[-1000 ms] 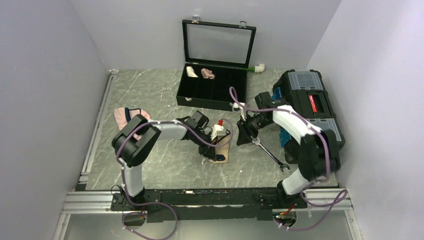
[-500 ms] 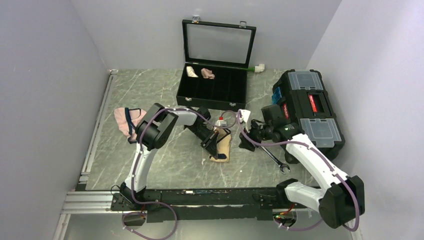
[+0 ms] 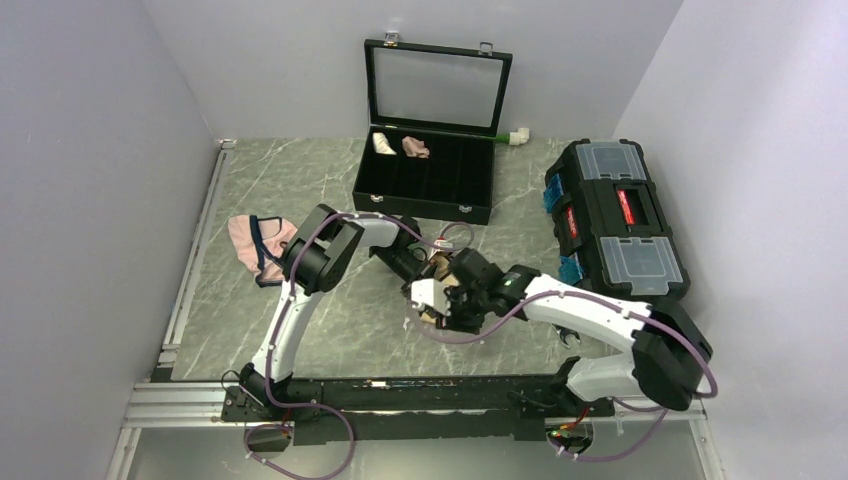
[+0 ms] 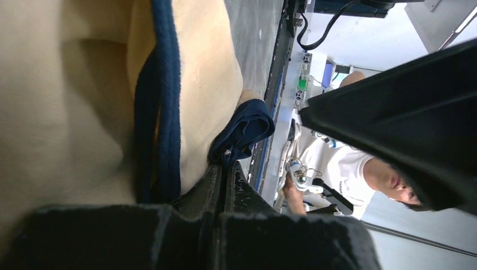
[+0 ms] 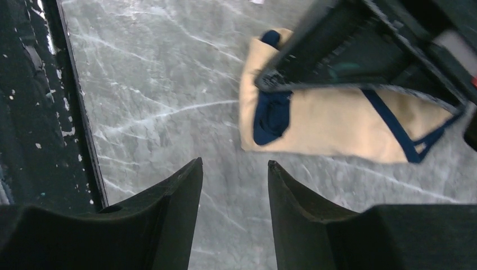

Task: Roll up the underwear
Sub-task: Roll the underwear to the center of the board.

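The tan-beige underwear (image 5: 337, 121) with navy edging lies folded on the grey marbled table. It fills the left part of the left wrist view (image 4: 84, 84). My left gripper (image 4: 225, 166) is shut on its navy edge; in the right wrist view the left gripper (image 5: 337, 56) rests on top of the fabric. In the top view the left gripper (image 3: 422, 280) is at mid-table. My right gripper (image 5: 235, 164) is open and empty, just short of the underwear's near end, above bare table. In the top view the right gripper (image 3: 447, 308) covers most of the underwear.
A black case (image 3: 425, 190) with its lid up stands at the back, holding a cream roll (image 3: 382, 143) and a pink roll (image 3: 415, 147). Pink underwear (image 3: 258, 243) lies at the left. A black toolbox (image 3: 612, 215) stands at the right. The table's black front rail (image 5: 28, 112) is close.
My right arm has swung left from beside the toolbox to over the underwear. My left gripper has stayed on the underwear, which now lies lower and flatter.
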Controlling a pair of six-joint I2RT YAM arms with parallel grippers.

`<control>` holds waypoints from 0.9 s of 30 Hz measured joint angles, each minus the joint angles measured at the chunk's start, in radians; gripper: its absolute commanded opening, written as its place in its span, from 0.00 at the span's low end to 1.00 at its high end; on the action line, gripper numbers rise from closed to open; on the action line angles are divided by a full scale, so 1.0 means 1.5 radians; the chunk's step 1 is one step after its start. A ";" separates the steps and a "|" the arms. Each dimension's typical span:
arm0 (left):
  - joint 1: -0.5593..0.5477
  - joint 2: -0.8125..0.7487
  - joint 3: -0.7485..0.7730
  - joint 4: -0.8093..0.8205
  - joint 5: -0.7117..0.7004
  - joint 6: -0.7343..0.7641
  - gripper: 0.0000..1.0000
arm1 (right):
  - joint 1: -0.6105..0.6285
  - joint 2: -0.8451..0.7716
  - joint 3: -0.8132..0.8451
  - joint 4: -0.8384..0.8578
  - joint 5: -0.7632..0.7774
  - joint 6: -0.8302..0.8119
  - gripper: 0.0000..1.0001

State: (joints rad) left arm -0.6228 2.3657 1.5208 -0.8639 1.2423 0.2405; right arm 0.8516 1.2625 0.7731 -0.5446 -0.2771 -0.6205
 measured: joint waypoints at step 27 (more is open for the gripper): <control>0.001 0.013 0.018 -0.040 0.001 0.016 0.00 | 0.100 0.172 0.010 0.100 0.142 -0.059 0.20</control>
State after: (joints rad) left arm -0.6212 2.3852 1.5471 -0.9234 1.2434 0.2646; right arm 1.0012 1.5211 0.7883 -0.3943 -0.0643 -0.7090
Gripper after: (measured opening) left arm 0.023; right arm 0.255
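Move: The near end of the beige underwear, at its right-hand corner, lies about 1 cm ahead of the right hand, 3 cm to its left and 6 cm below. The left gripper's tips are at that fold, roughly 2 cm ahead, 5 cm left and 5 cm below the right hand; the wrench is some 15 cm right, about 1 cm ahead and 7 cm below. From the left hand the corner lies about 2 cm right and 1 cm back. Lower the right gripper about 5 cm and carry it some 2 cm left, easing slightly back and then forward again, onto the near right corner of the underwear. Tilt its fingers about 10 degrees steeper, straddle the folded end, and close from half open to about a quarter to take the fabric between the tips. Keep the left gripper still and shut on the navy-trimmed fold. ##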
